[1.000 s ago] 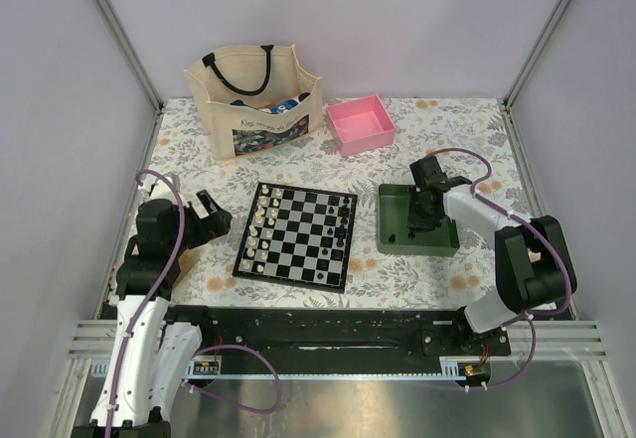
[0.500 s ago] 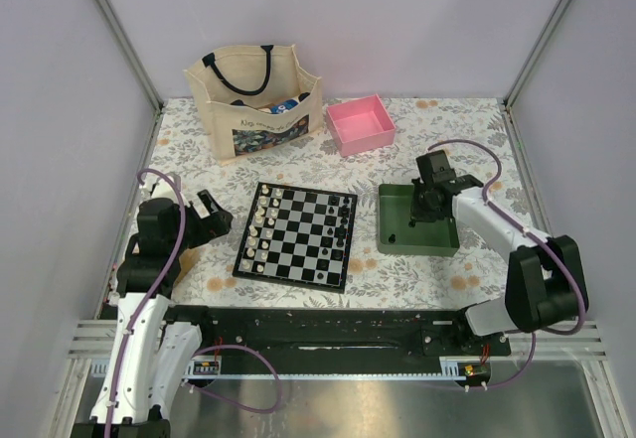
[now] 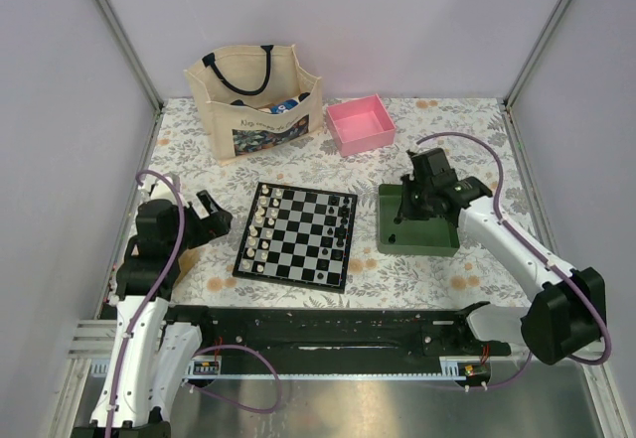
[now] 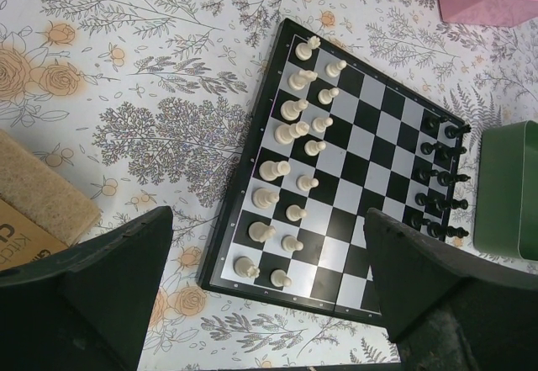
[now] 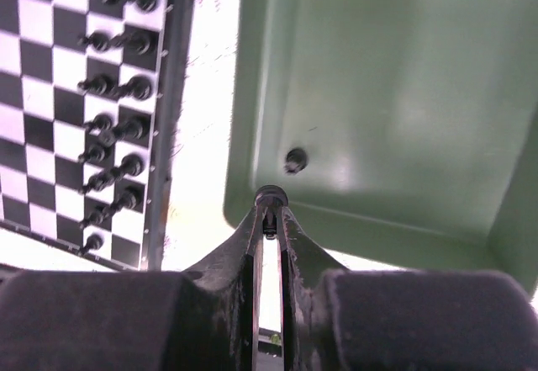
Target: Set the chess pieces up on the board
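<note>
The board (image 3: 288, 281) lies at the table's middle, with black chess pieces (image 3: 341, 229) along its right side. In the right wrist view they stand in two rows (image 5: 118, 93) on the board (image 5: 172, 93). My right gripper (image 3: 405, 218) hangs over the near-left corner of the green tray (image 3: 417, 247). It is shut (image 5: 271, 213) on a small black chess piece (image 5: 271, 195), held at the fingertips. Another black piece (image 5: 294, 160) lies in the tray (image 5: 395, 76). My left gripper (image 3: 214, 215) stays left of the board, open (image 4: 269, 295) and with nothing in it.
Cream-white chessmen (image 4: 290, 135) fill the left side of the board (image 4: 242, 154); the black ones (image 4: 441, 182) line its right. A cloth tote bag (image 3: 253, 100) and a pink box (image 3: 360, 123) stand at the back. Cage posts flank the table.
My right gripper has closed on a black piece in the green tray and moved with it toward the tray's left edge. The left arm has not moved.
</note>
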You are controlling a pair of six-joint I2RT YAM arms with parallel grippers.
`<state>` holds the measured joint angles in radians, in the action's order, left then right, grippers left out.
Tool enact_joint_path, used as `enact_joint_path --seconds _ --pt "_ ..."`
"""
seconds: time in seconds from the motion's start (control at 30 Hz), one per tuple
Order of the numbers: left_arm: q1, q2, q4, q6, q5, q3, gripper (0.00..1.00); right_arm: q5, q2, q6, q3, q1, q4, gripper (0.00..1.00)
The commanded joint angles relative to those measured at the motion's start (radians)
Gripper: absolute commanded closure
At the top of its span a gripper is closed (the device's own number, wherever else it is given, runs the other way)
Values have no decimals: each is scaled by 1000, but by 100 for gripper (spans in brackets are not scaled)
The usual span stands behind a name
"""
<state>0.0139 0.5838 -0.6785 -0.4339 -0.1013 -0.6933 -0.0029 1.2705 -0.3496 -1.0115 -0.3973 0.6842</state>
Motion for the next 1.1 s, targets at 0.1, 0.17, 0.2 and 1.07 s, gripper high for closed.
enact_joint_path --seconds 0.1,0.17,0.2,1.07 --pt "1 -29 46 -3 6 9 1 -43 -10 -66 25 -198 6 92" --pt "0 -36 48 -5 9 9 1 -45 4 -94 37 -244 -9 92" --pt "0 -42 48 -6 12 12 1 -48 13 -104 40 -268 -17 92" --pt "1 -55 46 -12 28 14 1 112 331 -180 -125 -598 -83 93"
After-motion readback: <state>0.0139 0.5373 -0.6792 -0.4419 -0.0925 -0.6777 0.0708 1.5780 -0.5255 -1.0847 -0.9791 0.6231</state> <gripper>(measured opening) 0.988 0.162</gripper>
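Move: The right hand already holds a black piece above the green bin. The empty back-rank square second from the board's near end lies about 17 cm to its left, 8 cm back and 11 cm below; the nearest standing back-rank piece is 3 cm beyond that square, the nearest black pawn some 3 cm back and 3 cm left of it. The last loose piece is almost under the right hand, 11 cm down. From the left hand the square is about 25 cm right, 5 cm back, 16 cm below. The right arm carries the black piece out from over the green bin to the near end of the board's black side, sweeping about 16 cm left and some 10 cm back while sinking about 6 cm, and its fingers keep their pinch throughout. On the way the wrist turns roughly 20 degrees counter-clockwise and tips a little more downward; at the end the descent levels off and the hand creeps left and slightly forward over the gap in the back rank, the piece still clear of the board. ##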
